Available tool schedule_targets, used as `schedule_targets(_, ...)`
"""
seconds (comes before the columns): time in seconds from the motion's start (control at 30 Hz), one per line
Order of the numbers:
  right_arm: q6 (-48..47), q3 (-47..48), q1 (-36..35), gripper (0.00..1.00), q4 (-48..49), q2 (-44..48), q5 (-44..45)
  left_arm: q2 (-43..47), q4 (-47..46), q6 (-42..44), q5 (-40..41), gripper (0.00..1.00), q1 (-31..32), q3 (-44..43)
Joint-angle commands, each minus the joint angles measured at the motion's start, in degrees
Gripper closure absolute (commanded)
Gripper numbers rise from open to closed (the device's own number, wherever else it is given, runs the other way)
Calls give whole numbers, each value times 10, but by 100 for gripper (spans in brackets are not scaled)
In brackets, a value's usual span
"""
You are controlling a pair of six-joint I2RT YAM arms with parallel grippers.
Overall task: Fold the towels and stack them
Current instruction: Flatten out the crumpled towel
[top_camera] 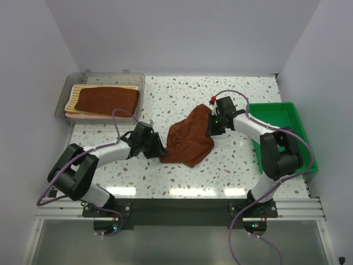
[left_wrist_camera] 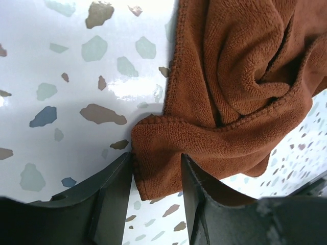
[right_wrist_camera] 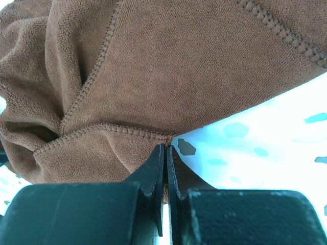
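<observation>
A crumpled rust-brown towel [top_camera: 187, 141] lies on the speckled tabletop between both arms. My left gripper [top_camera: 160, 150] is at its lower left. In the left wrist view this gripper [left_wrist_camera: 157, 163] stands open, with a corner of the towel [left_wrist_camera: 230, 76] lying between its fingers. My right gripper [top_camera: 211, 126] is at the towel's upper right end. In the right wrist view it [right_wrist_camera: 166, 148] is shut on the stitched hem of the towel [right_wrist_camera: 179, 66]. A folded rust-brown towel [top_camera: 107, 100] lies on a yellow-and-white striped one [top_camera: 77, 91] and a salmon-pink one [top_camera: 83, 116].
The folded stack sits inside a clear grey bin [top_camera: 60, 105] at the back left. A green plastic tray [top_camera: 287, 118] stands at the right edge, behind the right arm. White walls close in the table on three sides.
</observation>
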State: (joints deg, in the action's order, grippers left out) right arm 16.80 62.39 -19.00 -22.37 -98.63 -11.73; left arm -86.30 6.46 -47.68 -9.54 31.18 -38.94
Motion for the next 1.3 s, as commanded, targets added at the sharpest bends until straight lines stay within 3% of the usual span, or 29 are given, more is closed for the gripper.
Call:
schedule_targets(0.0, 7, -3, -1, 100, 20, 32, -13, 10, -27, -44, 20, 53, -10, 35)
schedule_targets(0.57, 1, 12, -1, 100, 15, 19, -21, 35, -87, -80, 44, 76, -14, 63)
schedule_targets(1.13, -1, 16, 0, 100, 14, 14, -22, 3, -141, -91, 46, 77, -25, 74)
schedule_targets(1.2, 0, 17, -1, 100, 14, 16, -21, 2, -145, -86, 44, 81, -26, 74)
schedule_targets(1.27, 1, 20, -1, 100, 11, 19, -19, 3, -141, -79, 49, 94, -27, 66)
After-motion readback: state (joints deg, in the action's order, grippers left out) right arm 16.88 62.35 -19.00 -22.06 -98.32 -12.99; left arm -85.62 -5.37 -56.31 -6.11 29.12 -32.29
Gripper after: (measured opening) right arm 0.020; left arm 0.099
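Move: The crumpled brown towel's left corner lies almost between the open left fingers, about 2 cm ahead, 1 cm left and 1 cm below. The towel's heaped middle is some 10 cm right and 7 cm ahead of the left hand, its near tip about 10 cm right and 6 cm back. From the right hand, which already grips the towel's right edge, that left corner is roughly 17 cm left, 7 cm back and 2 cm lower. Left hand eases 1 cm left, then 2 cm forward, pinching the towel's left corner; right keeps its hold. ##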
